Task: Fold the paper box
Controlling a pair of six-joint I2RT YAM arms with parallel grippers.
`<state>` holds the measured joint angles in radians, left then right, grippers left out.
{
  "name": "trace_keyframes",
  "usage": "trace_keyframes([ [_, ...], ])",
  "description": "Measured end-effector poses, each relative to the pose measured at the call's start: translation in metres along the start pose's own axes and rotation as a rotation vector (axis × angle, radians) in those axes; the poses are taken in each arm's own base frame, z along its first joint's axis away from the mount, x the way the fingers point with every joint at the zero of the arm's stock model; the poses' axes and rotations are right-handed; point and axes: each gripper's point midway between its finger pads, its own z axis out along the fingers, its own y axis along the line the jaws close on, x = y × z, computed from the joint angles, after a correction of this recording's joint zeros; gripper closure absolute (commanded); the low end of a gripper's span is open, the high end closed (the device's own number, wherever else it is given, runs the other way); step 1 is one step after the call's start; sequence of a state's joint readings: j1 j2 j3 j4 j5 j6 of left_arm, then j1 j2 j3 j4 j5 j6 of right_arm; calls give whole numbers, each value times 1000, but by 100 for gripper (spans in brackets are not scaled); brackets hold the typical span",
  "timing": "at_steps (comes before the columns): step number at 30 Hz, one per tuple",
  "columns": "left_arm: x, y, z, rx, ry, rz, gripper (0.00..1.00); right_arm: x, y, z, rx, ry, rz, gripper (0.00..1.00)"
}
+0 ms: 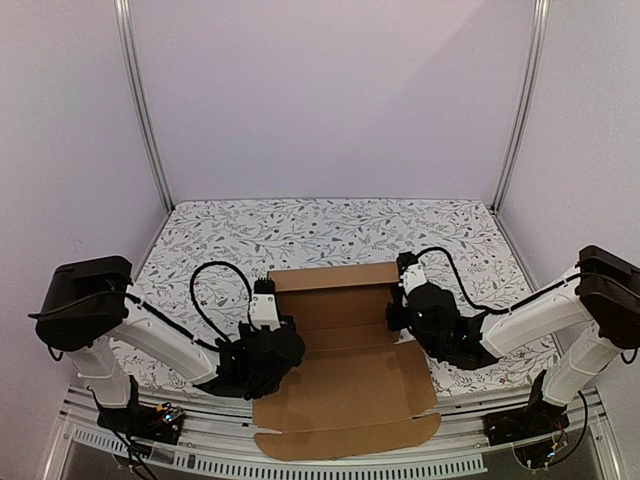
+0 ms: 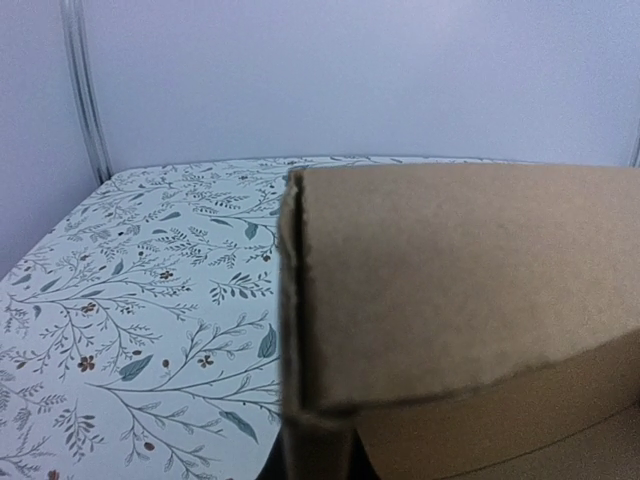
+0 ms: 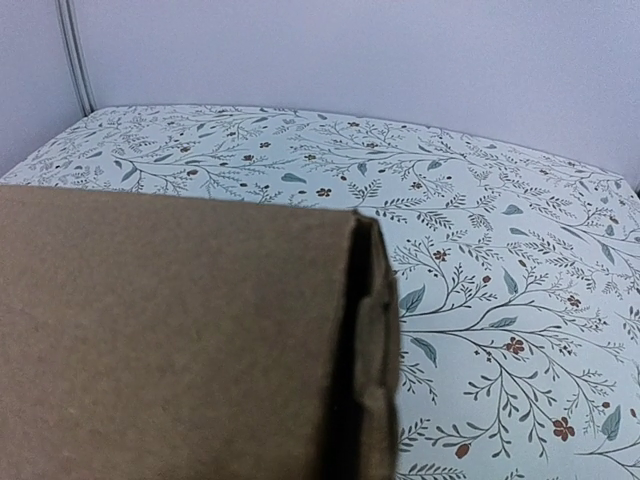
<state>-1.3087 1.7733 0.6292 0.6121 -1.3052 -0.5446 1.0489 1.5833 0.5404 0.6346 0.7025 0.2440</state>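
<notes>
The paper box (image 1: 340, 380) is brown corrugated cardboard, partly folded, lying between the two arms at the table's near edge. Its back wall stands up and its front flap lies flat toward me. My left gripper (image 1: 272, 318) is shut on the box's raised left side wall. In the left wrist view that wall (image 2: 460, 280) fills the right half, and its edge runs down between the dark fingers (image 2: 318, 455). My right gripper (image 1: 398, 300) is at the right side wall and shut on it. The right wrist view shows the doubled cardboard wall (image 3: 170, 340) close up, with the fingers hidden.
A floral tablecloth (image 1: 330, 230) covers the table beyond the box. Pale walls with metal corner posts (image 1: 145, 110) close in the back and sides. The box's front flap hangs over the slotted rail (image 1: 330, 465) at the near edge.
</notes>
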Motion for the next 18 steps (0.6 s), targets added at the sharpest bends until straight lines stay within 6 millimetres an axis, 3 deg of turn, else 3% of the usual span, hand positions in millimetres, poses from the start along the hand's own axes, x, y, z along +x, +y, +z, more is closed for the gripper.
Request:
trace_keyframes([
  [5,-2,0,0,-25,-4,-3,100,-1,1,-1,24,-27,9,100],
  [8,-2,0,1,-39,-5,-2,100,-1,2,-1,39,-41,17,89],
  [18,-2,-2,1,-67,-2,-10,100,8,8,-7,7,-54,62,67],
])
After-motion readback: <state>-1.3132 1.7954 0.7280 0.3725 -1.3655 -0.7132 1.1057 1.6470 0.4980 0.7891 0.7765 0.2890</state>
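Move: At the right hand's shut fingers, about 1 cm ahead and 1 cm up, is the box's right corner; the front lip's middle lies roughly 11 cm left, 3 cm ahead and 4 cm above. The left fingers hold the box's left corner, about 1 cm ahead and 2 cm up. The bottom panel lies around 8 cm back, 10 cm right and 9 cm below the left hand. Opening partway after first staying shut at the right corner, the right fingers ease their pinch while the hand backs off about 1 cm towards the robot, sinking slightly and drifting a touch left. The left hand stays in place, keeps its shut grip on the left corner and turns slightly counter-clockwise. ##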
